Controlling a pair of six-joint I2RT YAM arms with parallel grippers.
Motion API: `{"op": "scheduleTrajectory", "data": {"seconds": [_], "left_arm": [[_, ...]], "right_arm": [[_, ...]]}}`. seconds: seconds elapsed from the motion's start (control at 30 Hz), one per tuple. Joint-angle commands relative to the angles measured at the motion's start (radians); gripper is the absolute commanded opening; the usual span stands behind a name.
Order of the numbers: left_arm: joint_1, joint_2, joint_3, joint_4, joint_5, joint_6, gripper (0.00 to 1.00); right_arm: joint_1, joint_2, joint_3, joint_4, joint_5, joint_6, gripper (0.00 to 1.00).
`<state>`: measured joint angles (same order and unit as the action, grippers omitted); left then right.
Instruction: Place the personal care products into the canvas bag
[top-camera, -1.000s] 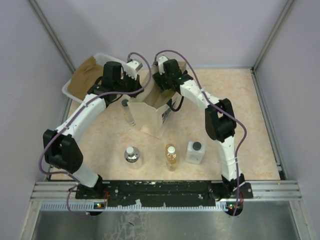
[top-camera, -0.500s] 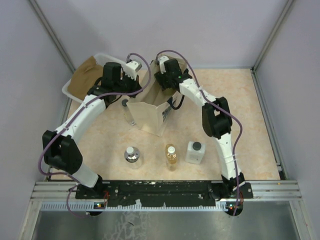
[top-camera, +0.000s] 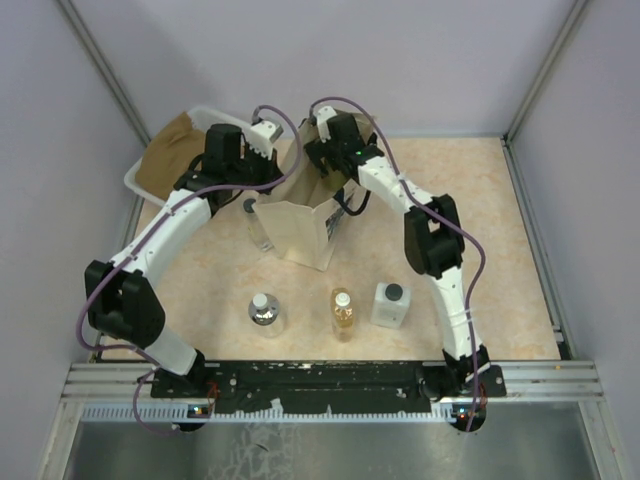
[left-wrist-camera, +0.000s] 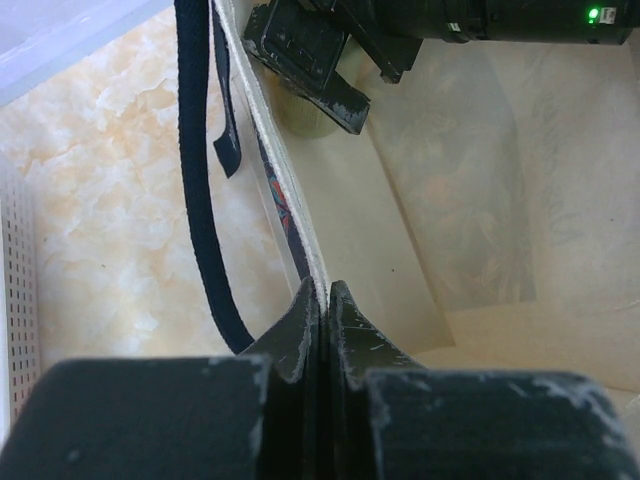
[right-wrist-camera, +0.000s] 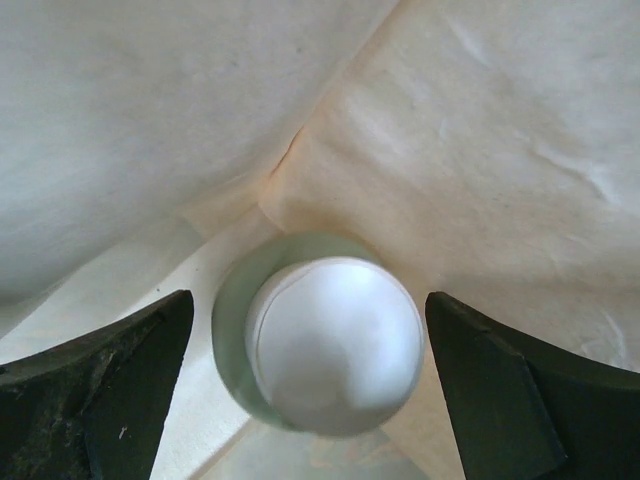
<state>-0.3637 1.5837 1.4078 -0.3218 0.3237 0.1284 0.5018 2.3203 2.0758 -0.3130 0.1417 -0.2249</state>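
The beige canvas bag (top-camera: 295, 235) stands upright at the table's middle back. My left gripper (top-camera: 277, 172) is shut on the bag's rim (left-wrist-camera: 322, 297), holding its mouth apart. My right gripper (top-camera: 323, 165) reaches down into the bag and is open (right-wrist-camera: 310, 300). The olive-green bottle with a cream cap (right-wrist-camera: 332, 345) stands between its fingers inside the bag, touching neither. A slim clear bottle (top-camera: 256, 222) stands just left of the bag. Near the front stand a silvery round bottle (top-camera: 265, 310), an amber bottle (top-camera: 343, 313) and a square whitish bottle (top-camera: 390, 305).
A white plastic tub with brown cloth (top-camera: 170, 150) sits at the back left, behind my left arm. The bag's black handle (left-wrist-camera: 200, 200) hangs outside its wall. Grey walls close in the table on three sides.
My right gripper has opened inside the bag and let go of the olive-green bottle. The left gripper keeps its hold on the rim.
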Motion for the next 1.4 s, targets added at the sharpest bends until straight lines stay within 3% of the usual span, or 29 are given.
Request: {"op": "scheduleTrajectory", "data": {"seconds": [0.0, 0.23, 0.37, 0.7, 1.03, 1.37], "left_arm": [[0.004, 0.021, 0.006, -0.024, 0.004, -0.013, 0.00], [0.003, 0.031, 0.003, -0.006, 0.005, -0.023, 0.00], [0.004, 0.046, 0.013, -0.006, 0.001, -0.020, 0.00], [0.005, 0.070, 0.080, -0.037, -0.043, -0.006, 0.00], [0.005, 0.082, 0.149, -0.070, -0.040, 0.005, 0.00], [0.005, 0.086, 0.144, -0.061, -0.018, -0.009, 0.00]], "right_arm": [[0.022, -0.146, 0.039, 0.076, 0.061, -0.053, 0.99], [0.063, -0.289, 0.076, -0.111, 0.048, 0.026, 0.99], [0.119, -0.453, -0.032, -0.184, 0.179, 0.062, 0.99], [0.133, -1.045, -0.651, -0.273, 0.170, 0.360, 0.99], [0.185, -1.225, -0.949, -0.373, 0.109, 0.424, 0.99], [0.312, -1.271, -1.011, -0.569, 0.107, 0.459, 0.99]]}}
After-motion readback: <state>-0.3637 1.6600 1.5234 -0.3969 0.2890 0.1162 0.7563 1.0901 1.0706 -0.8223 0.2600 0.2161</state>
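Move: Inside the canvas bag, the open right hand has the already released green bottle right beneath it, its middle some 7 cm down. The white bottle with the black cap stands about 41 cm back and 13 cm to the hand's right, 7 cm lower. The amber bottle is some 43 cm back and 4 cm right, equally low. From the left hand, the white bottle lies roughly 24 cm back, 21 cm right and 17 cm below. Drawing back some 35 cm in all, the right hand lifts about 20 cm clear of the green bottle and out of the bag, swings some 11 cm right, then sinks about 15 cm towards the white bottle, tipping roughly 15 degrees farther down with fingers wide open. The left hand keeps its pinch on the bag's rim, dipping and returning while easing a little forward. ##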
